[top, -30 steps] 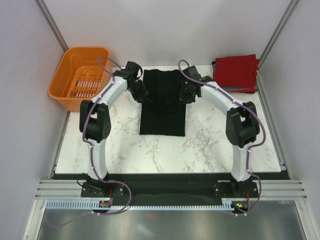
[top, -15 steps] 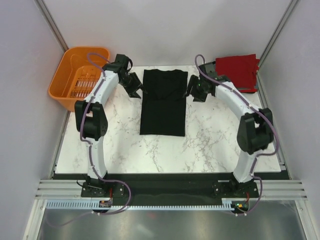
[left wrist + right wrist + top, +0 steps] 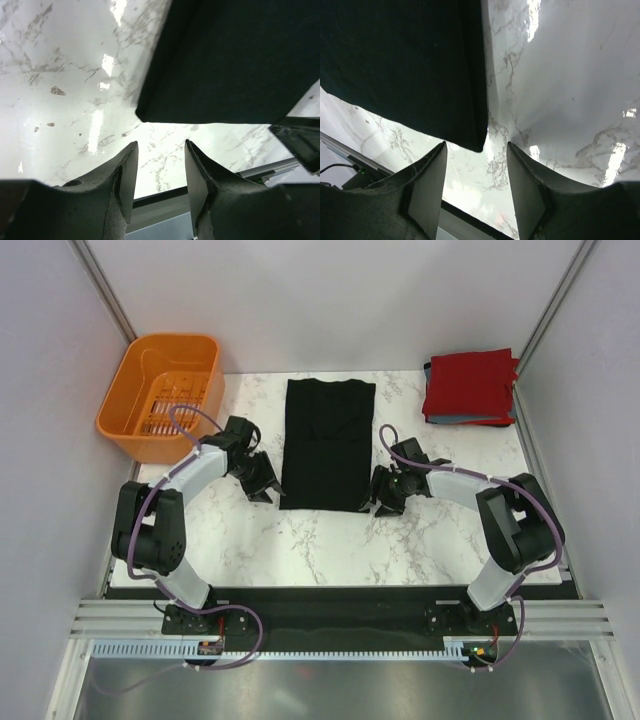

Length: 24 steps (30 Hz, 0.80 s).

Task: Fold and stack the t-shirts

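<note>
The black t-shirt lies flat on the marble table, folded into a long narrow rectangle. My left gripper is open and empty beside its near left corner; that corner shows just past my fingers in the left wrist view. My right gripper is open and empty beside the near right corner, which shows in the right wrist view. A folded red t-shirt lies on a grey-blue one at the far right.
An orange plastic basket stands at the far left, overhanging the table edge. The table's near edge and black strip run in front of the arms. Grey walls close in both sides.
Both arms have pulled back from the shirt's middle to its near corners. The shirt now lies as a narrow rectangle. Both grippers are free of the cloth.
</note>
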Tool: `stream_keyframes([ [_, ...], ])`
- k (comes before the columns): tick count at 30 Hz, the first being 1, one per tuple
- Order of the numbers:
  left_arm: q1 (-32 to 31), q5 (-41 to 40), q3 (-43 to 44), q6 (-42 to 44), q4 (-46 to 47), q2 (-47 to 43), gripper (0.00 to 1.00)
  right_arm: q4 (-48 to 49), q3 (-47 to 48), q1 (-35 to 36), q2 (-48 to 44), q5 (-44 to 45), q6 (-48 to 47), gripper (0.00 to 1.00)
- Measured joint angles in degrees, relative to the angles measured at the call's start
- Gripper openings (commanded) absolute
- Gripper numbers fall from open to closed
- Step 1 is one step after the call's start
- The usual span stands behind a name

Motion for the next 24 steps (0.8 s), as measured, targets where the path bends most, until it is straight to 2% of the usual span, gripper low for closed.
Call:
stream_keyframes([
  [5,0.04,0.02,-6.95,0.17,5.57,-0.81,0.47,4.04,-0.31,0.00,1.53,-0.61,0.37,0.52],
  [8,0.04,0.00,-8.92,0.37,8.24,-0.81,0.47,5.46,-0.31,0.00,2.14,-1.01,0.44,0.42],
  [9,0.04,0.00,-9.51,0.42,9.03,-0.81,0.47,5.79,-0.35,0.00,2.40,-1.01,0.46,0.36],
  [12,0.04,0.00,-11.08,0.59,11.04,-0.79,0.47,6.69,-0.66,0.00,3.04,-1.46,0.50,0.29],
  [24,0.04,0.15,-14.21,0.61,16.48,-0.15,0.49,8.09,-1.05,-0.02,3.74,-2.12,0.48,0.23],
])
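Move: The black t-shirt lies folded between the hands. Its near left corner is about 2 cm back, 1 cm right and 6 cm below the left hand; the orange basket sits some 23 cm ahead and 29 cm left of that hand, about level with it. The near right corner is about 1 cm ahead, 1 cm left and 2 cm below the right hand, and the red stack roughly 29 cm ahead and 28 cm right, near hand height. The right fingers close by more than half and pinch the t-shirt's near right corner, after the hand edges barely 2 cm forward, left and down onto it. The left hand meanwhile sinks about 5 cm to the near left corner, easing slightly back, its fingers staying half open around the cloth. ##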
